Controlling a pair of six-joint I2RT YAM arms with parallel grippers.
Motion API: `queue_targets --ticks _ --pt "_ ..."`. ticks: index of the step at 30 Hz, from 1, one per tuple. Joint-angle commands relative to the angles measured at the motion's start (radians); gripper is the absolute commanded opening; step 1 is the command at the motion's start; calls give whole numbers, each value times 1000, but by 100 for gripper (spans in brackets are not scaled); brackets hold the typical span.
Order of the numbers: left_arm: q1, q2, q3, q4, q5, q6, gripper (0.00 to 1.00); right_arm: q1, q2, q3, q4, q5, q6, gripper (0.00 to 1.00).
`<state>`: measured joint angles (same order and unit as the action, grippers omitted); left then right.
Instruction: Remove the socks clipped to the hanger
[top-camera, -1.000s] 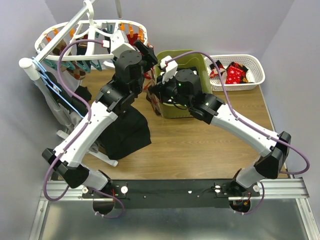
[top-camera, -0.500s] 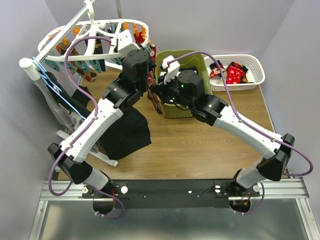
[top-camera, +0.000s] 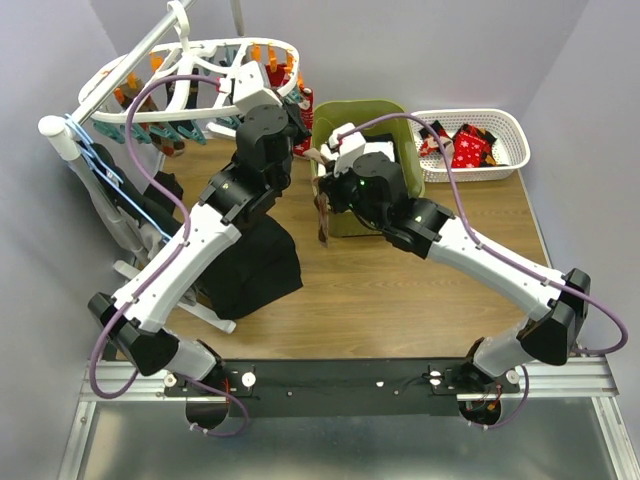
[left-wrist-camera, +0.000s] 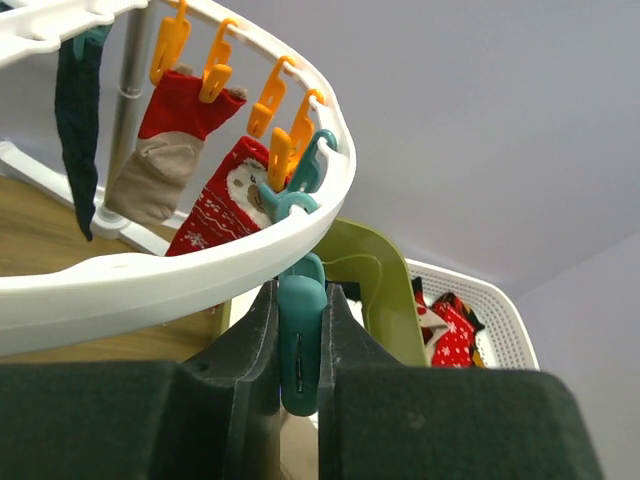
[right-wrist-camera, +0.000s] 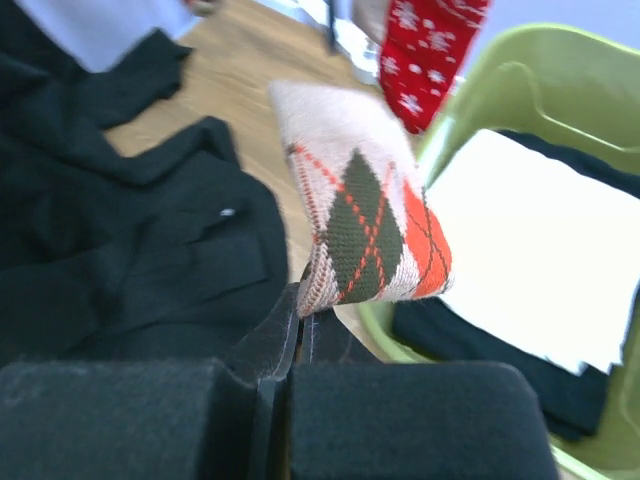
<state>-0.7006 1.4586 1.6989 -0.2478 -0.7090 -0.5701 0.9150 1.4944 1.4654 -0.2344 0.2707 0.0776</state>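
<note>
The white oval hanger (top-camera: 205, 48) (left-wrist-camera: 150, 285) stands at the back left with teal and orange clips. Still clipped to it are a red patterned sock (left-wrist-camera: 222, 208), a red and beige sock (left-wrist-camera: 165, 150) and a dark one (left-wrist-camera: 78, 110). My left gripper (left-wrist-camera: 300, 340) (top-camera: 288, 122) is up at the hanger's right rim, shut on a dangling teal clip (left-wrist-camera: 301, 350). My right gripper (right-wrist-camera: 300, 312) (top-camera: 326, 185) is shut on the cuff of a beige argyle sock (right-wrist-camera: 365, 225) (top-camera: 323, 222), which hangs beside the green bin.
A green bin (top-camera: 372, 112) (right-wrist-camera: 520, 70) holds a folded white cloth (right-wrist-camera: 530, 240) over dark fabric. A white mesh basket (top-camera: 505, 125) at the back right holds red socks. A large black garment (top-camera: 250, 265) (right-wrist-camera: 120, 250) lies on the table's left, by the rack stand (top-camera: 110, 215).
My left jaws have closed from wide open onto the teal clip at the hanger's rim. The right gripper, still shut, has shifted slightly with the argyle sock.
</note>
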Motion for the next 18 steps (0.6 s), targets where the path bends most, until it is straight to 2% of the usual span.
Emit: queue_targets --ticks 1,5,9,18 --pt "-4 -93 -76 102 157 88 0 -83 -23 21 -40 93 24 1" --pt "-4 -161 -159 146 239 140 0 -250 -10 78 -72 -4 62 1" --pt "9 -213 -214 168 337 157 0 -459 68 211 -106 -63 76 1" --pt "194 -302 -332 179 667 127 0 -795 295 420 -120 -177 106 1"
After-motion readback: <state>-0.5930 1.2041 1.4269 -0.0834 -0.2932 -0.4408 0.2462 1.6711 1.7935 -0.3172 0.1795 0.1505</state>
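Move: My right hand holds the argyle sock; the white basket it is bound for lies about 23 cm ahead and 33 cm to its right, some 28 cm lower, with the green bin nearer: 17 ahead, 9 right, 22 down. My left hand pinches a teal clip on the hanger rim; from it the clipped Santa sock hangs about 9 cm farther out, 3 left and a little lower. I sweep my right hand away from the hanger, right and forward past the bin towards the white basket, about 30 cm, rising some 5 cm and turning the wrist clockwise, its fingers still shut on the argyle sock. Meanwhile my left hand keeps its pinch on the teal clip and draws the hanger rim back about 4 cm, turning clockwise some 15 degrees. ##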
